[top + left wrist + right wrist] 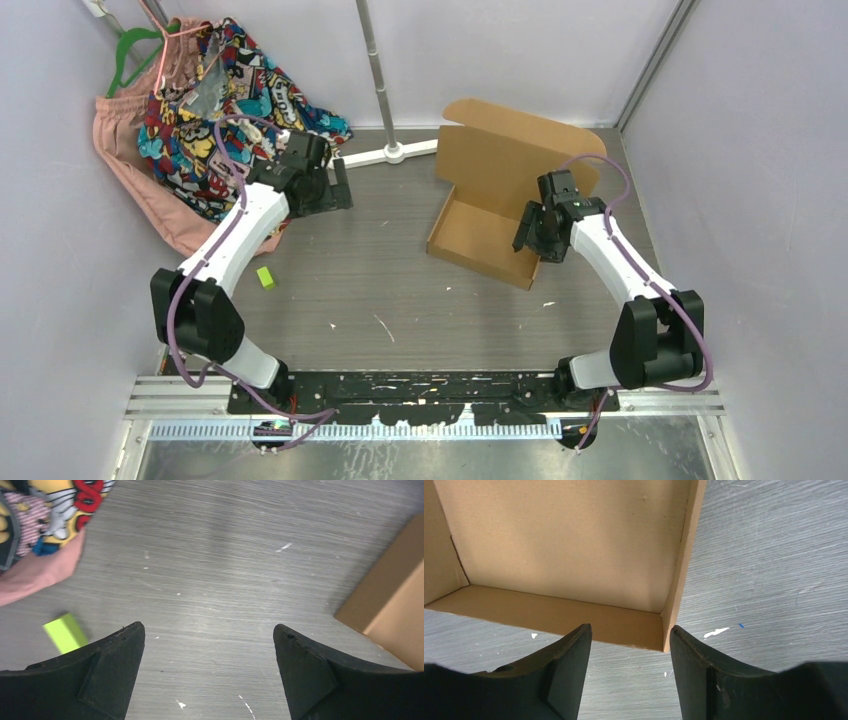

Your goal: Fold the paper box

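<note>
The paper box [487, 188] is brown cardboard, folded into a shallow open tray with its lid flap standing up behind it, at the back right of the table. My right gripper [537, 242] hovers at the tray's near right corner. In the right wrist view it [630, 630] is open with nothing between the fingers, just short of the paper box [564, 545] wall. My left gripper [338, 186] is far to the left of the box. It [209, 630] is wide open over bare table, and an edge of the paper box [395, 605] shows at the right.
A pile of colourful and pink clothes [215, 110] with a green hanger [135, 45] fills the back left corner. A white stand base [390, 150] and pole rise at the back centre. A small green block [265, 277] lies left of centre. Walls enclose the table.
</note>
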`<state>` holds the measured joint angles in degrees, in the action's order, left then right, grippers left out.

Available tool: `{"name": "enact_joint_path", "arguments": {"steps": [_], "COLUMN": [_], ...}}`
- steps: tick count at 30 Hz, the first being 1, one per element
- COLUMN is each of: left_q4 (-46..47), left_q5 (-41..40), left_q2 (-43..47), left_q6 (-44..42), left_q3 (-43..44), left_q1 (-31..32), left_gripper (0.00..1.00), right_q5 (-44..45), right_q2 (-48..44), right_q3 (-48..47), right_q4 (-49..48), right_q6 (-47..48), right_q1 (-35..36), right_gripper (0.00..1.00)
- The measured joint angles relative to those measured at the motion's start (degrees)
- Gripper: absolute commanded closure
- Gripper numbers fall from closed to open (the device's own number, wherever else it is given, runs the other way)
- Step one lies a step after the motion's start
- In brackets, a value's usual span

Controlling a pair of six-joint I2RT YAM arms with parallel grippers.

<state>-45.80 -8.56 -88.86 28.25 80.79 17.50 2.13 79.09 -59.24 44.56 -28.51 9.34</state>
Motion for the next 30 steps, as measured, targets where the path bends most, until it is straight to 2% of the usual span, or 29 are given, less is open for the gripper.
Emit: {"name": "enact_joint_path", "arguments": {"steps": [4,8,10,13,17,22,27,30], "left_q4": [-5.3,-10.1,-10.6,-10.2,-10.1,-8.7,-5.7,-2.5], "left_q5": [-5.2,-8.7,-9.8,-10.6,-10.7,-12.0,-12.9,-11.9], "left_q2": [0.0,0.0,0.8,4.4,9.6,12.5,10.6,8.7], "left_q6": [1.8,7.1,9.7,12.5,13.9,13.8,13.9,13.8], "left_q3": [2.7,3.2,0.9,-7.4,-16.2,-18.7,-21.2,-24.2], "left_q1": [-1.3,-5.2,-7.5,-10.9,-14.5,-15.7,-16.1,-18.6], "left_gripper": [0.0,0.0,0.0,0.0,0.0,0.01,0.03,0.05], "right_q5": [-0.3,-0.6,-0.8,-1.7,-4.2,-6.0,-6.3,-6.5], "right_q2": [0.5,1.0,1.9,3.3,3.5,3.0,0.6,-0.7], "right_q3": [-2.1,-3.5,-3.6,-3.6,-2.6,-0.4,1.2,2.2], "right_q4": [1.1,1.2,1.3,1.8,1.8,1.8,1.6,1.1], "right_q6": [0.5,1.0,1.2,1.4,1.3,1.3,1.3,1.2], "right_q1": [0.5,0.8,1.5,3.7,9.6,14.7,14.9,14.8], "right_gripper": [0.36,0.38,0.38,0.39,0.39,0.4,0.4,0.41]}}
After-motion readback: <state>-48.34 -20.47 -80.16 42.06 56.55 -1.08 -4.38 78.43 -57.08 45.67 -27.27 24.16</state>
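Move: The small green block lies about 10 cm back and 15 cm left of the left hand and some 16 cm below it; the pink cloth's hem is roughly 11 cm farther left than the block and 4 cm farther out. From the right hand, the middle of the open box's front wall is about 10 cm left, 3 cm back and 8 cm lower, its near right corner 6 cm straight back, and the raised lid 14 cm ahead, 3 cm left. Leftwards first, nearly level, then also back and down, the left hand sweeps towards the green block, about 15 cm left and 10 cm both back and down, turning some 35 degrees counter-clockwise and tipping its open fingers steeper. The right hand, half open, shifts some 8 cm left and 5 cm back towards the middle of the box's front wall, turning about 20 degrees counter-clockwise. ##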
